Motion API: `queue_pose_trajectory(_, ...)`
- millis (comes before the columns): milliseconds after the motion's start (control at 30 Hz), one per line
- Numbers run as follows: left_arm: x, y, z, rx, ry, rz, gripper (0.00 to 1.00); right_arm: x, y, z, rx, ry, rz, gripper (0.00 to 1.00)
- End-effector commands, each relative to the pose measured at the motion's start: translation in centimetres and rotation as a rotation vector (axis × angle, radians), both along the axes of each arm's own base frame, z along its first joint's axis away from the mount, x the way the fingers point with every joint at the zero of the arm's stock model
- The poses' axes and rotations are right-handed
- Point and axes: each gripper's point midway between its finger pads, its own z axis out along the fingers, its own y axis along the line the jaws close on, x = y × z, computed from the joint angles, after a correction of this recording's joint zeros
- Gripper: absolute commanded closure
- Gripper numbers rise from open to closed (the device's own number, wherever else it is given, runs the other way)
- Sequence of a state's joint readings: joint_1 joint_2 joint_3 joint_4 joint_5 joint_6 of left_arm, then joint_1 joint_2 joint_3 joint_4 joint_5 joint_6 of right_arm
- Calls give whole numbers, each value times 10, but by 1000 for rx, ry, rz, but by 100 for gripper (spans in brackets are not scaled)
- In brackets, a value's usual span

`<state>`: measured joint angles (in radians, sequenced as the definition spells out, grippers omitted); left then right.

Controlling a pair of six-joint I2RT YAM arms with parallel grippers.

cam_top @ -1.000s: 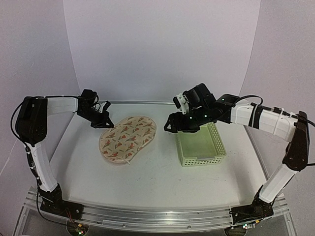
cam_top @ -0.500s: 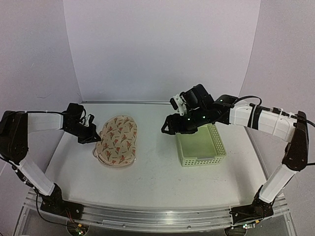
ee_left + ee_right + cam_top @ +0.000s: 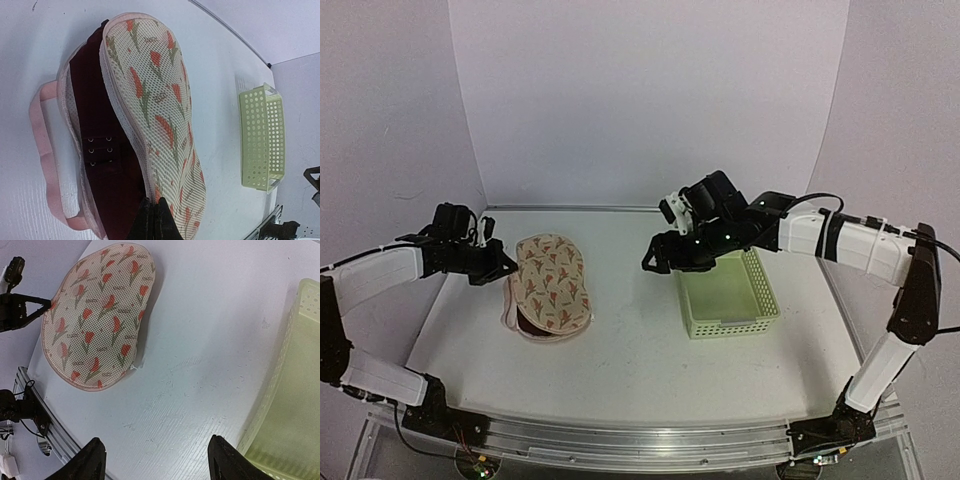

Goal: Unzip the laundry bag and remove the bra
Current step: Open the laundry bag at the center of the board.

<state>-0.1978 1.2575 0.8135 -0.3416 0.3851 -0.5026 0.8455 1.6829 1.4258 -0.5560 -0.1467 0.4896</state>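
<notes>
The laundry bag (image 3: 552,283) lies left of centre, cream mesh with red-and-green motifs. Its upper shell (image 3: 155,95) is tilted up along one side and the rim gapes. Inside lies the bra (image 3: 100,150), dark maroon with a row of metal hooks, seen in the top view as a dark strip (image 3: 527,322). A pink strap (image 3: 42,135) loops out onto the table. My left gripper (image 3: 154,210) is shut on the rim of the upper shell at the bag's left edge (image 3: 508,272). My right gripper (image 3: 160,460) hangs open above bare table right of the bag (image 3: 655,262), holding nothing.
A pale green slatted plastic basket (image 3: 725,295) stands right of centre, just under the right arm; it also shows in the wrist views (image 3: 262,137) (image 3: 295,400). White walls close in the table at the back and both sides.
The left arm has swung left and toward the near edge, dragging and turning the bag, whose upper shell has lifted off the lower one. The right gripper has drifted slightly left.
</notes>
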Motion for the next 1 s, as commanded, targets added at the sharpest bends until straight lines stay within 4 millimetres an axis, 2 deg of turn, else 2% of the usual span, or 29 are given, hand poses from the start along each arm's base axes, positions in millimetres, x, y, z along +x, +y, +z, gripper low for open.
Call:
queue_pose_trajectory(0, 11, -19, 31, -22, -85, -14, 100, 8, 12, 36, 69, -82, 12, 27)
queue_pose_trajectory(300, 26, -84, 50, -9, -111, -112, 100, 15, -13, 58, 51, -183, -75, 13)
queue_pose_trajectory(433, 34, -111, 54, -17, -110, -152, 100, 17, -28, 68, 55, -236, -126, 2)
queue_pose_trajectory(733, 52, -183, 61, -38, -117, -270, 100, 14, -65, 85, 95, -307, -261, 2)
queue_pose_trajectory(800, 53, -197, 57, -45, -104, -293, 100, 12, -75, 86, 111, -305, -300, 2)
queue_pose_trajectory(967, 52, -234, 39, -46, -70, -355, 100, 2, -87, 86, 137, -295, -310, 2)
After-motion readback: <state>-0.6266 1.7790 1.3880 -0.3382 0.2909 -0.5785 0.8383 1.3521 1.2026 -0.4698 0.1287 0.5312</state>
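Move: The laundry bag's middle lies about 6 cm to the right of the left hand, 1 cm back and some 11 cm below; its lid edge is already in the fingers. The bra inside is about 5 cm right, 2 cm back and 11 cm below. The green basket's middle stands roughly 47 cm right and 2 cm back. From the right hand, the bag is some 25 cm left, 2 cm ahead and 15 cm below. Left hand sweeps the still-pinched lid about 20 cm right across bag; right hand backs rightward and up, opening. ##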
